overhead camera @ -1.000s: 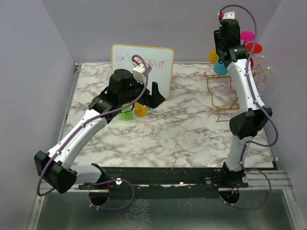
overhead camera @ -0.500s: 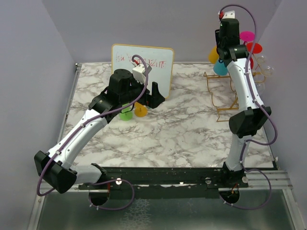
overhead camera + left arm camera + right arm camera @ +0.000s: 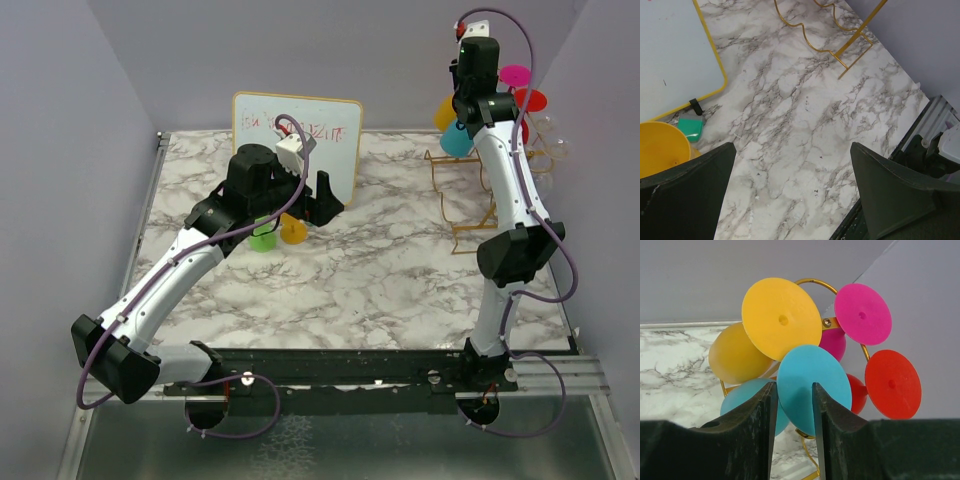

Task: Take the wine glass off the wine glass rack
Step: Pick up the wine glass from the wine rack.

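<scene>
The gold wire wine glass rack (image 3: 816,283) stands at the table's far right (image 3: 465,195). Coloured wine glasses hang on it with their round feet toward my right wrist camera: yellow (image 3: 781,317), pink (image 3: 862,313), red (image 3: 892,384) and blue (image 3: 810,385). My right gripper (image 3: 793,390) is raised level with them. Its jaws stand narrowed, with a gap in which the blue glass's foot shows. That foot is wider than the gap and runs behind the right finger (image 3: 840,425). I cannot tell whether the fingers touch it. My left gripper (image 3: 793,147) hangs open over bare marble.
A yellow-framed whiteboard (image 3: 297,135) stands at the back centre, with a green eraser (image 3: 690,129) at its foot. A green cup (image 3: 263,238) and an orange cup (image 3: 293,232) sit beneath the left arm. Clear glasses (image 3: 555,150) hang on the rack's far side by the right wall.
The right gripper's jaws have drawn closer together in front of the blue glass's foot. Neither arm has visibly shifted.
</scene>
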Tool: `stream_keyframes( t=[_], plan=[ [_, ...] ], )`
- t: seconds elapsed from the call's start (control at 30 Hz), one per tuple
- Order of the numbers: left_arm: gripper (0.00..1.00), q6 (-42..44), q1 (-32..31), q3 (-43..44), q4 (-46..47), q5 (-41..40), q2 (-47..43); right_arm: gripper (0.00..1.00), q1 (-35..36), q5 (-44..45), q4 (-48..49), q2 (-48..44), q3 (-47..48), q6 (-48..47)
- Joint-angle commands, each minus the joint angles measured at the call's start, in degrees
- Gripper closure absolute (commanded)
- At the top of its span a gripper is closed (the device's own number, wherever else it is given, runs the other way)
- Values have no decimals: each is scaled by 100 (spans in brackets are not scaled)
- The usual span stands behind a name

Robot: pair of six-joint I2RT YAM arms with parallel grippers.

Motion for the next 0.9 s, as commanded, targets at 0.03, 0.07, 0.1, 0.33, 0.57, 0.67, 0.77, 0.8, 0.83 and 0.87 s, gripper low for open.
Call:
stream_keyframes(
  t=[0.03, 0.07, 0.1, 0.33, 0.57, 0.67, 0.77, 0.8, 0.83, 0.87],
  plan=[
    [1, -10, -19, 111, -32, -18, -68, 63, -33, -71, 99, -69, -19, -70],
    [1, -5, -21, 110, -33, -16, -62, 65, -33, -85, 96, -89, -32, -67],
    [1, -7, -20, 111, -33, -15, -60, 67, -33, -108, 95, -119, -34, -71],
    [1, 0, -21, 163, -33, 1, -15, 74, -33, -194, 112, -255, -90, -90],
    [1, -13, -21, 148, -33, 39, 22, 79, -33, -157, 200, -305, -158, -123],
    [1, -25, -21, 121, -32, -21, -7, 81, -29, -168, 230, -310, -166, -138],
    [1, -13, -20, 113, -33, -20, -4, 84, -24, -204, 262, -362, -192, -155],
    [1, -13, -21, 107, -33, -23, -10, 86, -25, -210, 281, -373, -212, -171],
    [1, -18, -21, 103, -31, -32, -7, 89, -22, -206, 299, -384, -230, -189],
    [1, -15, -21, 102, -28, -28, 0, 91, -24, -194, 320, -404, -240, -211]
  ],
)
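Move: The blue wine glass's round base stands almost at the right fingertips, about 2 cm ahead and 2 cm to the right, level with them; its bowl hangs below. The yellow base is some 6 cm ahead, 1 cm left and 4 cm higher, the magenta base about 5 cm ahead, 8 cm right and 4 cm higher, the red base 1 cm ahead and 10 cm right, level. From the left hand the blue base lies roughly 27 cm ahead, 36 cm right and 5 cm higher. The right fingers shut on the blue glass's base from both sides, one on the face and one on the stem side, going from less than half open to nearly closed and pinching it. The hand first stays almost in place, then rises about 1 cm, its wrist barely turning. ##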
